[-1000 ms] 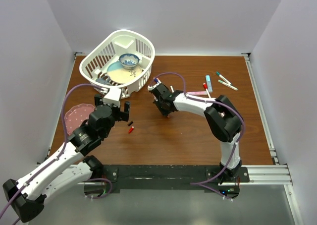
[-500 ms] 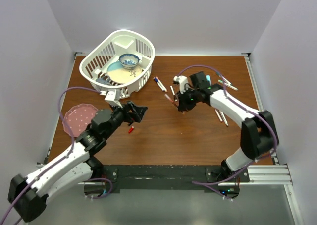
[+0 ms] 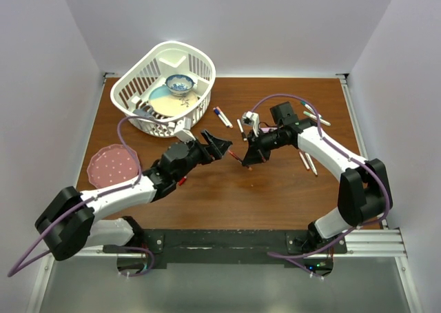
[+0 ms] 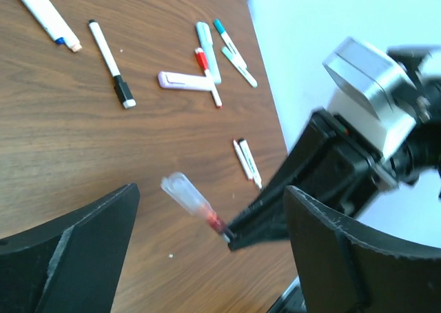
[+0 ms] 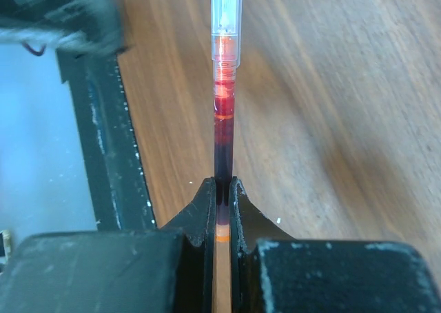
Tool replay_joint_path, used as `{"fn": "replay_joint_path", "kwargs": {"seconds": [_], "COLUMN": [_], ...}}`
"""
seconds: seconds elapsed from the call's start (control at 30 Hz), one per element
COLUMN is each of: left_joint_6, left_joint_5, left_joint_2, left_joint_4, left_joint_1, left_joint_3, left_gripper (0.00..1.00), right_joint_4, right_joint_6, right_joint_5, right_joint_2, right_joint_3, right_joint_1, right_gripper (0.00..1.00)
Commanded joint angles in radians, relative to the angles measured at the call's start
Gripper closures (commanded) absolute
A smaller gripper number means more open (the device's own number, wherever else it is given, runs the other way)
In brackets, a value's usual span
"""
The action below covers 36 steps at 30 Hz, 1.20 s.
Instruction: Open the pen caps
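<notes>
My right gripper [image 3: 248,159] [image 5: 222,185] is shut on a thin pen [image 5: 224,85] with a red section and a translucent capped end [image 5: 226,9] that points at my left gripper. My left gripper [image 3: 219,146] [image 4: 210,192] is open; its fingers [image 4: 76,251] are still short of the pen's capped end [image 4: 182,192]. Loose pens lie on the table: a black-ended one [image 4: 110,61], a pink one [image 4: 182,82], a light-blue one [image 4: 205,41], a white pair [image 4: 247,163]. A small red cap [image 3: 182,181] lies beside my left arm.
A white basket [image 3: 131,85] holding a bowl and a plate stands at the back left. A pink perforated plate [image 3: 107,167] lies at the left edge. More pens lie at the back middle [image 3: 222,116] and right [image 3: 313,113].
My left gripper has swung right and now stands open just short of the pen's capped end. My right gripper, holding the pen, has risen and moved right.
</notes>
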Motion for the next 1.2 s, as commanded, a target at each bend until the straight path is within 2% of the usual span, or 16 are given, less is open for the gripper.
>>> {"fn": "replay_joint_path", "kwargs": {"seconds": [0.0, 0.03, 0.33, 0.47, 0.6, 0.8, 0.83, 0.9, 0.97, 1.0, 1.07, 1.1, 1.17], "left_joint_6": [-0.11, -0.12, -0.141, -0.146, -0.14, -0.137, -0.137, -0.133, -0.117, -0.106, -0.068, -0.055, -0.026], "left_joint_5": [-0.142, -0.146, -0.138, -0.106, -0.078, -0.04, -0.038, -0.038, -0.035, -0.023, 0.009, 0.023, 0.072], "left_joint_2": [0.04, 0.058, 0.104, 0.127, 0.152, 0.177, 0.178, 0.175, 0.167, 0.166, 0.166, 0.164, 0.166], "left_joint_4": [0.057, 0.045, -0.023, -0.038, -0.05, -0.023, -0.015, -0.007, 0.008, 0.019, 0.052, 0.066, 0.128], "left_joint_1": [-0.017, -0.017, -0.035, -0.035, -0.037, -0.037, -0.037, -0.035, -0.035, -0.037, -0.035, -0.037, -0.035], "left_joint_3": [0.046, 0.054, 0.117, 0.135, 0.155, 0.163, 0.163, 0.161, 0.16, 0.158, 0.157, 0.155, 0.138], "left_gripper": [0.14, 0.2, 0.44, 0.47, 0.57, 0.75, 0.83, 0.9, 0.97, 0.99, 1.0, 1.0, 1.0], "right_joint_4": [-0.015, -0.019, -0.002, 0.013, 0.022, 0.016, 0.011, 0.001, -0.013, -0.016, -0.015, -0.015, -0.015], "right_joint_6": [-0.03, -0.03, -0.02, -0.02, -0.023, -0.038, -0.043, -0.058, -0.067, -0.073, -0.073, -0.069, -0.063], "right_joint_5": [-0.097, -0.097, -0.048, -0.01, -0.011, -0.022, -0.03, -0.039, -0.057, -0.067, -0.108, -0.12, -0.169], "right_joint_2": [-0.014, -0.012, -0.02, -0.022, -0.026, -0.019, -0.017, -0.011, -0.011, -0.009, -0.008, -0.006, -0.003], "right_joint_3": [0.035, 0.036, 0.032, 0.026, 0.018, 0.018, 0.018, 0.023, 0.024, 0.023, 0.019, 0.018, 0.018], "right_joint_1": [-0.005, -0.005, -0.005, -0.004, -0.004, -0.004, -0.004, -0.004, -0.002, -0.004, -0.002, -0.004, -0.004], "right_gripper": [1.0, 1.0, 1.0, 1.0, 1.0, 1.0, 1.0, 0.93, 0.78, 0.6, 0.46, 0.36, 0.27]}}
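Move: The right hand still holds the red-and-black pen near one end. Its clear cap is about 2 cm ahead, 3 cm right of and 1 cm below the open left hand; from the right hand the cap is roughly 5 cm ahead, 5 cm left and 5 cm above. From the left hand, the black-capped marker lies some 16 cm ahead, 9 cm right, and the loose red cap 3 cm back, 11 cm left, both about 17 cm below. The left hand eases some 3.5 cm to the right and about 2 cm forward onto the pen's clear cap, tipping its fingers slightly down, and closes them from wide open until they pinch it. The right hand holds the pen's other end almost still in the air while this happens, moving under a centimetre, and only once the left has closed does it open its own fingers to well over half and let go, staying around the pen. ##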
